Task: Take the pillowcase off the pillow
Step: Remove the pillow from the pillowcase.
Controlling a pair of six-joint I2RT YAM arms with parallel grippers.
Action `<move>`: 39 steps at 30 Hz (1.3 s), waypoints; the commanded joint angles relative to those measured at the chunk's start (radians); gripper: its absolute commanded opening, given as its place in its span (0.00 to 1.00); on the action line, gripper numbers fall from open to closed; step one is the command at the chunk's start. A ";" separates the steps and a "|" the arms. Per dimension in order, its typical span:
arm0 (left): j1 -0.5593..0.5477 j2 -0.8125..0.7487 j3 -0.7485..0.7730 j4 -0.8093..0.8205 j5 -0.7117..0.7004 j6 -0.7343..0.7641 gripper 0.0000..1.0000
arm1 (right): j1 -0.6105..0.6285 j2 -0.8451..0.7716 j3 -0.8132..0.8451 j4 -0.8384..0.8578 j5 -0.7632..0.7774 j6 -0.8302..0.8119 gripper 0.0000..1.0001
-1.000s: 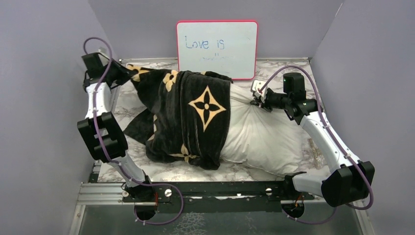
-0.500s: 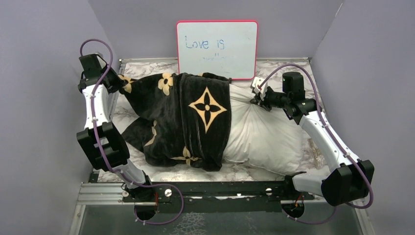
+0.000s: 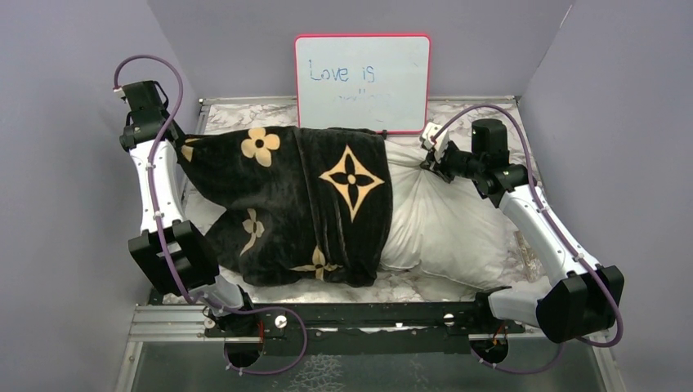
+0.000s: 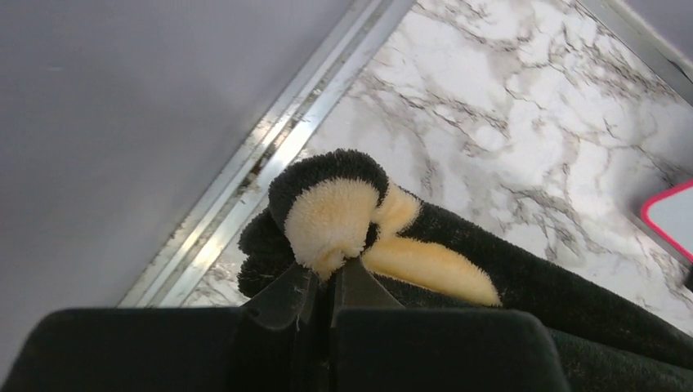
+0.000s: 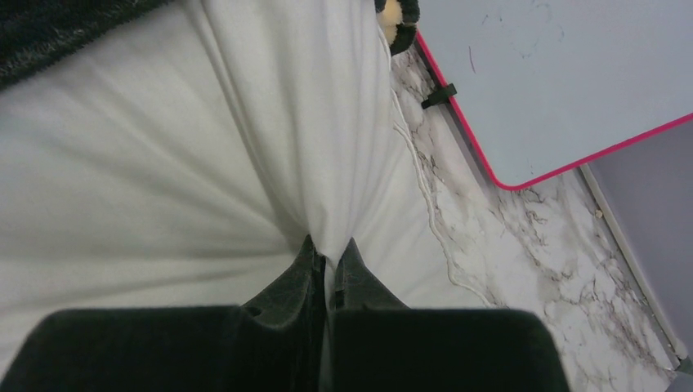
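The black pillowcase [image 3: 286,196] with tan flower motifs covers the left half of the white pillow [image 3: 445,220] and stretches toward the far left corner. There my left gripper [image 3: 181,140] is shut on a bunched fold of it; the left wrist view shows that black and tan pillowcase [image 4: 335,216] fold pinched in my left gripper [image 4: 331,273]. My right gripper [image 3: 425,165] is shut on the bare pillow's far edge. In the right wrist view, white pillow [image 5: 163,180] fabric puckers into my right gripper [image 5: 329,257].
A pink-framed whiteboard [image 3: 362,82] leans on the back wall just behind the pillow, its whiteboard [image 5: 556,82] corner close to my right gripper. Grey walls close in left and right. A metal rail [image 4: 270,155] edges the marble table [image 3: 245,114] by my left gripper.
My left gripper has pulled the pillowcase corner further left and up toward the wall, stretching the fabric flat. The right gripper stayed put on the pillow.
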 commanded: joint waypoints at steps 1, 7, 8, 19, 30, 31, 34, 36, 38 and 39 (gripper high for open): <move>0.030 -0.068 0.091 0.067 -0.312 0.066 0.00 | -0.033 -0.025 -0.008 0.049 0.186 -0.001 0.01; 0.030 -0.059 0.087 0.047 -0.275 0.061 0.00 | -0.033 -0.030 -0.012 0.069 0.234 0.004 0.01; 0.030 -0.062 0.080 0.049 -0.259 0.058 0.00 | -0.034 -0.032 -0.013 0.073 0.246 0.003 0.01; -0.144 -0.068 0.015 0.045 0.181 0.033 0.82 | -0.032 0.010 0.056 0.052 0.158 0.071 0.01; -0.200 -0.400 -0.470 0.101 0.322 -0.230 0.93 | -0.032 0.000 0.022 0.105 0.187 0.081 0.01; -0.200 -0.430 -0.515 0.112 0.354 -0.266 0.95 | -0.032 0.004 0.022 0.104 0.180 0.081 0.01; -0.200 -0.496 -0.668 0.185 0.502 -0.417 0.96 | -0.032 0.013 0.027 0.099 0.167 0.083 0.01; -0.200 -0.529 -0.779 0.248 0.565 -0.527 0.96 | -0.032 0.010 0.029 0.097 0.167 0.083 0.01; -0.200 -0.554 -0.866 0.329 0.596 -0.631 0.96 | -0.032 0.002 0.029 0.098 0.164 0.079 0.01; -0.200 -0.565 -0.891 0.378 0.613 -0.675 0.96 | -0.032 0.000 0.028 0.098 0.162 0.078 0.01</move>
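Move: My left hand grips the pillowcase's far left corner; the slack cloth round the small cream flower, its next place, lies about 16 cm back, 18 right and 16 below. The upper cream flower is level, 20 cm right and 10 below; the big star flower some 43 right, 7 back and 10 below. From my right hand, pinching the pillow, the slack cloth is about 45 cm left, 10 back and 14 below, and the pillowcase mouth 10 left, 5 back and 8 below. My left hand gives the pillowcase corner a last small tug left, up and back, then opens wide and lets it go. It swings about 20 cm right, then back some 10 cm and down towards the slack cloth by the small cream flower, open fingers turning to point forward and more steeply down. My right hand keeps its pinch on the pillow, easing barely 2 cm right and forward. ##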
